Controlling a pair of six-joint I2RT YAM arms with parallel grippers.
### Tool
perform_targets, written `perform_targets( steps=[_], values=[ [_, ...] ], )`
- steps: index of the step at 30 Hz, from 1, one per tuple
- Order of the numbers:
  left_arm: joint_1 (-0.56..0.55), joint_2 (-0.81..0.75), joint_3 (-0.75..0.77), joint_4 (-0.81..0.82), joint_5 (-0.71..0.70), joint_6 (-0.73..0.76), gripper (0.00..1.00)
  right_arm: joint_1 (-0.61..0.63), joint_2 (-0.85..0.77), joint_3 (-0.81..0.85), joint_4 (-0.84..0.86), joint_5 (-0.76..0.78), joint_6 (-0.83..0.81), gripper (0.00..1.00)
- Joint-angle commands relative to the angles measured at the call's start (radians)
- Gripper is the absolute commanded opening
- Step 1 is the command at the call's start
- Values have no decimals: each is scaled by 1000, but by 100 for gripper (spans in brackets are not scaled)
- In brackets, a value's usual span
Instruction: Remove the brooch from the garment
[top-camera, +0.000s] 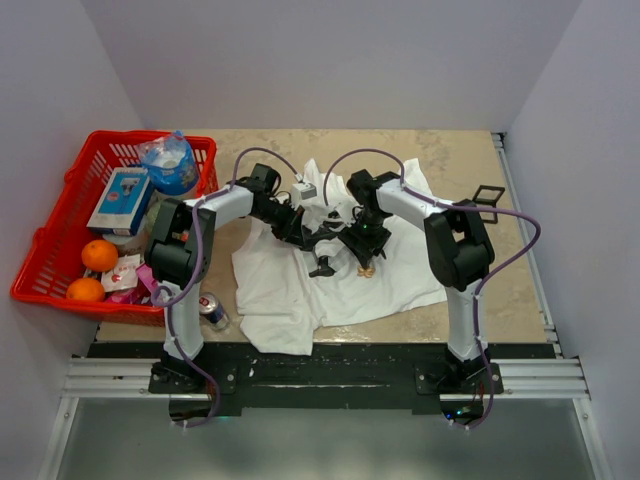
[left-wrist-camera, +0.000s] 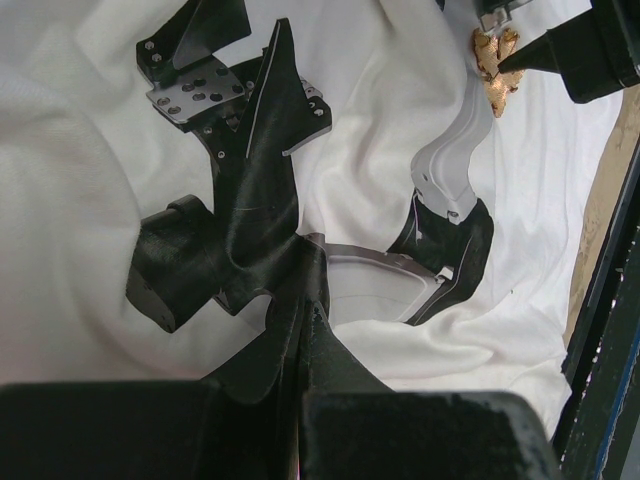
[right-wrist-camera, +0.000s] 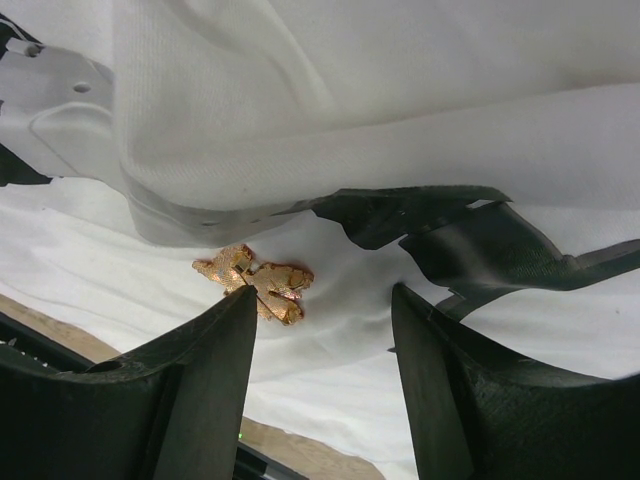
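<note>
The garment (top-camera: 290, 290), a white T-shirt with black print, lies crumpled mid-table. The brooch (top-camera: 366, 270) is a small tan-orange piece on the cloth near the shirt's middle. In the right wrist view the brooch (right-wrist-camera: 255, 285) sits at the tip of one finger (right-wrist-camera: 215, 370) of my right gripper (right-wrist-camera: 322, 295), which is open with part of the brooch in the gap, over white cloth. My left gripper (left-wrist-camera: 305, 312) is shut, its tips pinching a fold of the black print (left-wrist-camera: 250, 230). The brooch (left-wrist-camera: 492, 65) also shows in the left wrist view's top right, under my right gripper (left-wrist-camera: 545, 50).
A red basket (top-camera: 45, 270) stands at the left with two oranges (top-camera: 99, 254), a blue box (top-camera: 120, 200) and a plastic bottle (top-camera: 170, 165). A drink can (top-camera: 212, 312) lies by the shirt's left edge. A small black frame (top-camera: 487, 197) sits at the right.
</note>
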Motion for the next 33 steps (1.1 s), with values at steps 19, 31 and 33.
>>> perform_targets(
  steps=[19,31,33],
  values=[
    [10,-73,17,26,31,-1,0,0,-80,53,25,67,16,57],
    [12,-82,32,26,41,-1,0,-7,-201,58,-12,15,-30,57],
    [12,-92,38,26,39,-1,0,-10,-233,15,20,7,-49,51]
  ],
)
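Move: The gold brooch lies roughly 2 cm to the left of the right hand and 2 cm nearer the base, some 2 cm lower, with that hand's left fingertip right at it. The black forked print is about 3 cm farther out and 3 cm to the right of this hand; the grey print is some 8 cm to its left, about level with it. From the left hand the brooch lies about 13 cm to the right and 5 cm back, slightly lower. Keep the right gripper half open and ease it low over the garment, about 1.5 cm forward and 1 cm right, past the brooch's side. Then swing it back left and lift it straight up some 5 cm, clear of the brooch, tipping the fingertips roughly 10 degrees forward. Keep the left gripper shut at the black print, letting it rise just under a centimetre. ##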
